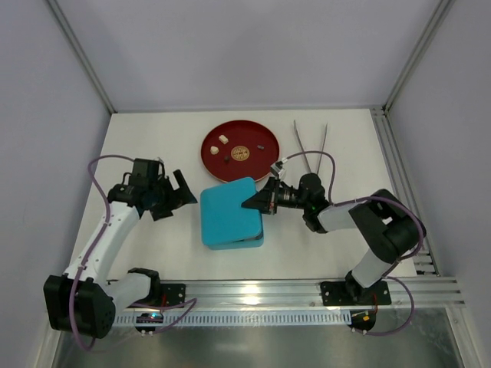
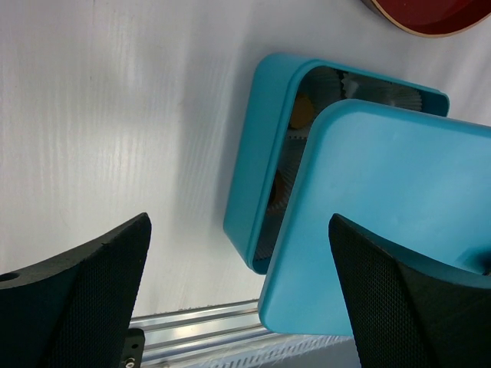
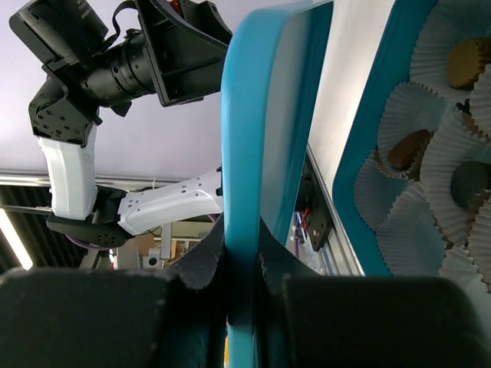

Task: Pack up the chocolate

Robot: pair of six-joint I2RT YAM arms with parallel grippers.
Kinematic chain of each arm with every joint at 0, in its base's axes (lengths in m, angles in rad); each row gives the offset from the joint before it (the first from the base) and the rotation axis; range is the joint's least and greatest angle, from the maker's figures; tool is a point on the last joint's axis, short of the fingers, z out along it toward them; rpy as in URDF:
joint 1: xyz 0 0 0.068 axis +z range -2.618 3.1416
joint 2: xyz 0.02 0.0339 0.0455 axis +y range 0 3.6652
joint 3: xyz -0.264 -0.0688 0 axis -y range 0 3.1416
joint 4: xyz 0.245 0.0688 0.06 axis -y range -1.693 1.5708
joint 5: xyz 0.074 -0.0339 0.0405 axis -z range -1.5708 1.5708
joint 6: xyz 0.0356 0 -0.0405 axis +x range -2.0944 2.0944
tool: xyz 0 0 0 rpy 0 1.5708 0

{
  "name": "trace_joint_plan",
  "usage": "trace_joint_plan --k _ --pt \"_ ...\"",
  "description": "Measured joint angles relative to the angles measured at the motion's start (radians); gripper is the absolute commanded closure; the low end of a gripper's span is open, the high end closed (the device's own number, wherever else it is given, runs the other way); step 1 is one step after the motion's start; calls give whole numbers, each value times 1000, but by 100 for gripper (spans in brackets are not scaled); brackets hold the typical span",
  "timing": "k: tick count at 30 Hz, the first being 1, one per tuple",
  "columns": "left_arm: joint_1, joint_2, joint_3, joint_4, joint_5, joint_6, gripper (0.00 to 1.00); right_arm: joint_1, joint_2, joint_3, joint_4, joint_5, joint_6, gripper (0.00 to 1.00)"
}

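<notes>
Chocolate pieces lie on the red plate (image 1: 257,163): two cream ones and small dark ones (image 1: 261,146). More chocolate (image 3: 406,149) sits in crinkled paper cups (image 3: 430,100) inside the teal box (image 1: 234,239) (image 2: 265,153). My right gripper (image 1: 257,202) (image 3: 242,261) is shut on the edge of the teal lid (image 1: 229,207) (image 3: 249,115), holding it tilted above the box so the box's left side shows. My left gripper (image 1: 181,192) (image 2: 238,222) stands open just left of the box, touching nothing.
Metal tongs (image 1: 309,146) lie right of the plate. The plate's rim (image 2: 430,19) shows beyond the box. An aluminium rail (image 1: 291,291) runs along the near table edge. Grey walls close in the left, back and right.
</notes>
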Motion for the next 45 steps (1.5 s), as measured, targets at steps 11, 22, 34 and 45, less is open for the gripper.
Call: trace_joint_plan --k 11,22,34,45 --pt "-29 0 -37 45 0 -3 5 -26 176 -3 169 -29 92 96" --pt "-74 0 -50 81 -3 -10 5 -58 206 -13 197 -37 95 96" --pt "-98 10 -51 95 -12 -26 6 -62 181 -13 175 -39 23 96" --pt "-114 17 -59 103 -23 -27 6 -62 127 -13 32 -21 -118 87"
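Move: My right hand pinches the lid by its right edge, the lid's middle some 7 cm to the left and 3 cm back. The open box it is taken to has its middle about 6 cm left, 2 cm back and 8 cm below; the red plate lies roughly 19 cm ahead, 4 cm left and 10 cm down. From my empty left hand the box is about 15 cm right, 3 cm back and 7 cm below. Keeping my pinch on the lid's edge, my right hand lowers it onto the box: about 5 cm down, most of it early, with some 2 cm forward and a little to the right, rolling the lid's far side down slightly and back again. My left hand, still open and touching nothing, eases nearly 3 cm right and a little down towards the lid's left side. ##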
